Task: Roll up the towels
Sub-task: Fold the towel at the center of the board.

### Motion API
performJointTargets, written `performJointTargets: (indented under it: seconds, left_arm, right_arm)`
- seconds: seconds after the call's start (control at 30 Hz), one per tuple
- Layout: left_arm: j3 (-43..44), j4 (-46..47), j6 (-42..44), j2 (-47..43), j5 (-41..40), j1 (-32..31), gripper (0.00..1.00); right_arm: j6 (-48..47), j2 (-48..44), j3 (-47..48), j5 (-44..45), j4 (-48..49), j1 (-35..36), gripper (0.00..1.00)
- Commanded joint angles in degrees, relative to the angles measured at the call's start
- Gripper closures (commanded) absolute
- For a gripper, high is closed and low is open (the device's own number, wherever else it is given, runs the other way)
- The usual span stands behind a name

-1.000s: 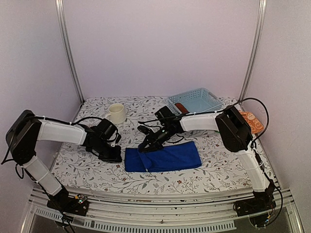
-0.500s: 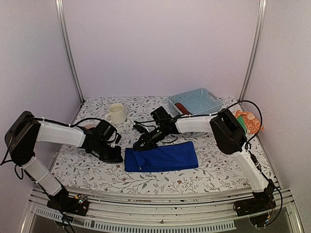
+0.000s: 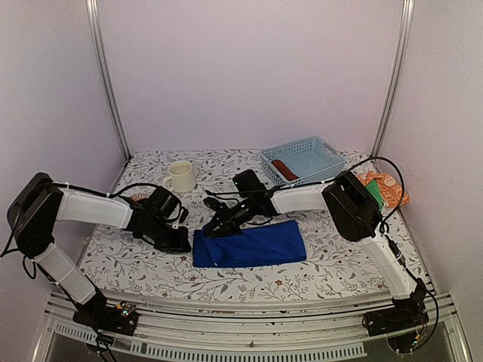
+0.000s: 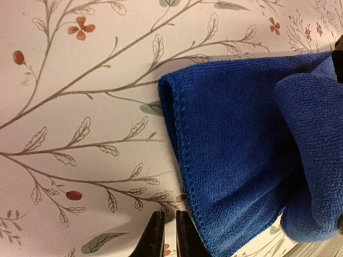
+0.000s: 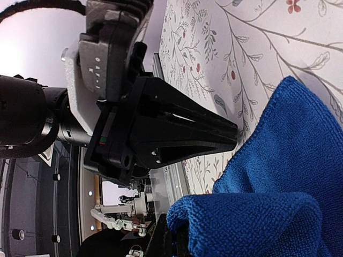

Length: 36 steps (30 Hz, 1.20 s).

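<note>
A royal-blue towel lies folded lengthwise at the table's middle front. My right gripper is shut on a raised fold at its left end, and that fold hides most of the right gripper in the right wrist view. My left gripper rests low on the cloth-covered table just left of the towel's left edge. In the left wrist view the left gripper is shut, with nothing between its jaws. A rust-brown towel lies in the basket. Orange patterned and green towels sit at far right.
A pale blue lattice basket stands at the back right. A cream mug stands at the back left. The floral tablecloth covers the table, with white walls and metal posts around it.
My right gripper has moved left with the blue towel's fold, toward the left gripper, and the towel's right end has slid slightly left. The left arm has not moved.
</note>
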Motion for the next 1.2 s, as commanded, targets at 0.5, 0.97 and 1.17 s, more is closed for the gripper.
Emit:
performJointTargets:
  seconds: [0.5,0.97,1.17]
  left_arm:
    - [-1.0,-2.5,-0.2,-0.5,-0.6,-0.7,0.9]
    - [-1.3,-2.6,-0.4,-0.6,-1.3,-0.7,0.9]
    - [0.6,-4.9,-1.4,-3.3,-3.2,-0.7,0.9]
  right_arm:
    - [7.0,2.1,0.6,-1.5,8.9,0.5,0.97]
    - [2.2,5.0,6.8,-0.6,9.1,0.8,0.77]
    - [-4.3,-2.2,6.0,0.4,5.9,-1.4,0.48]
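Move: The right hand still pinches the edge of the blue towel's folded-over flap. The towel's left end, where the flap is going, has its middle about 4 cm to this hand's left, 2 cm nearer the base and 4 cm below. From this hand the mug stands some 17 cm ahead and 7 cm left, and the blue basket about 21 cm ahead and 26 cm right. From the idle left hand, the towel's left end is about 3 cm ahead, 2 cm right and 1 cm below. Leftward and slightly forward, the right hand eases the flap some 2 cm towards the towel's left end, first lifting about 1 cm, then dipping about 1.5 cm. Near the bottom of the dip its fingers begin to part, reaching half open as the hand comes back up about 1.5 cm, with the wrist tilting only a little; the pinch on the flap ends. ##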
